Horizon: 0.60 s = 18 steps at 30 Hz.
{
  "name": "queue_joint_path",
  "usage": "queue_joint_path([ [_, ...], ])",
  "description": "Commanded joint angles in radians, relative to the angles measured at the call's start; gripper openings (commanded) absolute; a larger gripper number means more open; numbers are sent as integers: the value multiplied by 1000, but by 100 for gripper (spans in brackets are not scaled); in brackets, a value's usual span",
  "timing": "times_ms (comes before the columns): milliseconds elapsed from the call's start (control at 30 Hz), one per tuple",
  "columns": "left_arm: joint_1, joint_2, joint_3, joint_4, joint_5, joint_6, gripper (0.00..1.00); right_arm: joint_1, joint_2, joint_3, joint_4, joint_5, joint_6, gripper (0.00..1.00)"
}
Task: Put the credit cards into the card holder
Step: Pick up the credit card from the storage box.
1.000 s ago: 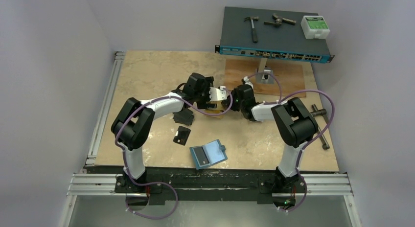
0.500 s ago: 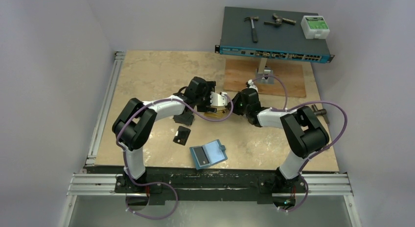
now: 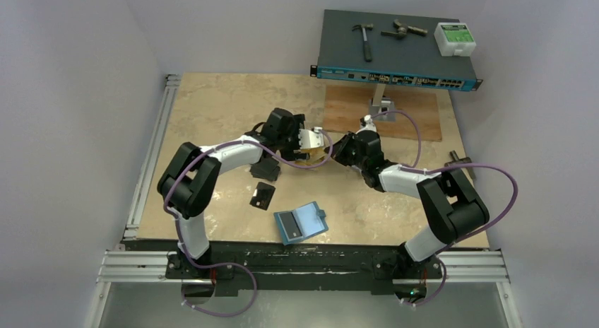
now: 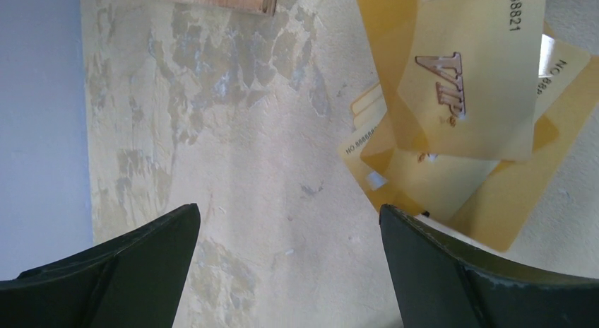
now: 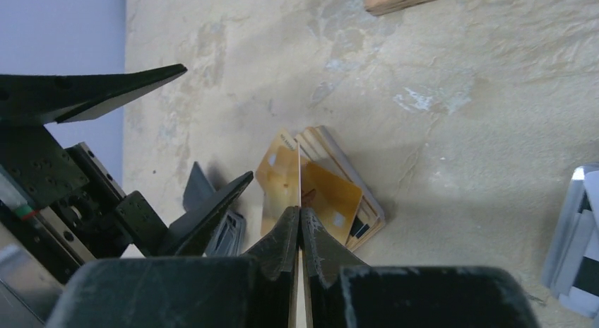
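Several orange-gold credit cards lie fanned in a pile at mid table. My right gripper is shut on one gold card, held on edge and tilted up off the pile; from the left wrist it shows as the "VIP" card. Just left of the pile, my left gripper stands wide open over bare table, nothing between its fingers. Black cards lie near the left arm. The teal card holder lies open near the front edge, apart from both grippers.
A wooden board and a network switch carrying a hammer and tools sit at the back right. Silver-white cards lie right of the gold pile. A metal tool rests at the table's right edge.
My right gripper's jaws have closed onto the gold card, and that arm's elbow has swung out to the right. The left gripper stayed open and shifted slightly left.
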Motion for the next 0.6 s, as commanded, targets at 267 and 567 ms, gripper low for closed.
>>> queue_joint_path([
  [267, 181, -322, 174, -545, 474, -376, 100, 4, -150, 3, 58, -183, -78, 0],
  [567, 311, -447, 162, -900, 1019, -439, 100, 68, -367, 54, -128, -408, -277, 0],
])
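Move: The right fingers already hold a yellow card clear of the pile; from that hand the open card holder lies about 19 cm back, 8 cm left and 8 cm below. The yellow card pile is roughly 2 cm ahead of it, 5 cm left and 7 cm down. From the open left hand, the held card is some 6 cm right, 3 cm back and about level, and the black card pile roughly 7 cm back, 10 cm left and 6 cm below. The right hand keeps its fingers shut on the yellow card and lifts it off above the pile, about 10 cm up with some 5 cm back and a little left, while its fingers tilt up towards level and swing left. The left hand, empty and wide open throughout, pulls away from the pile faster, some 16 cm up and 12 cm back with a slighter leftward drift, its wrist turning over 40 degrees until the fingers point mostly right, towards the right hand's side. ##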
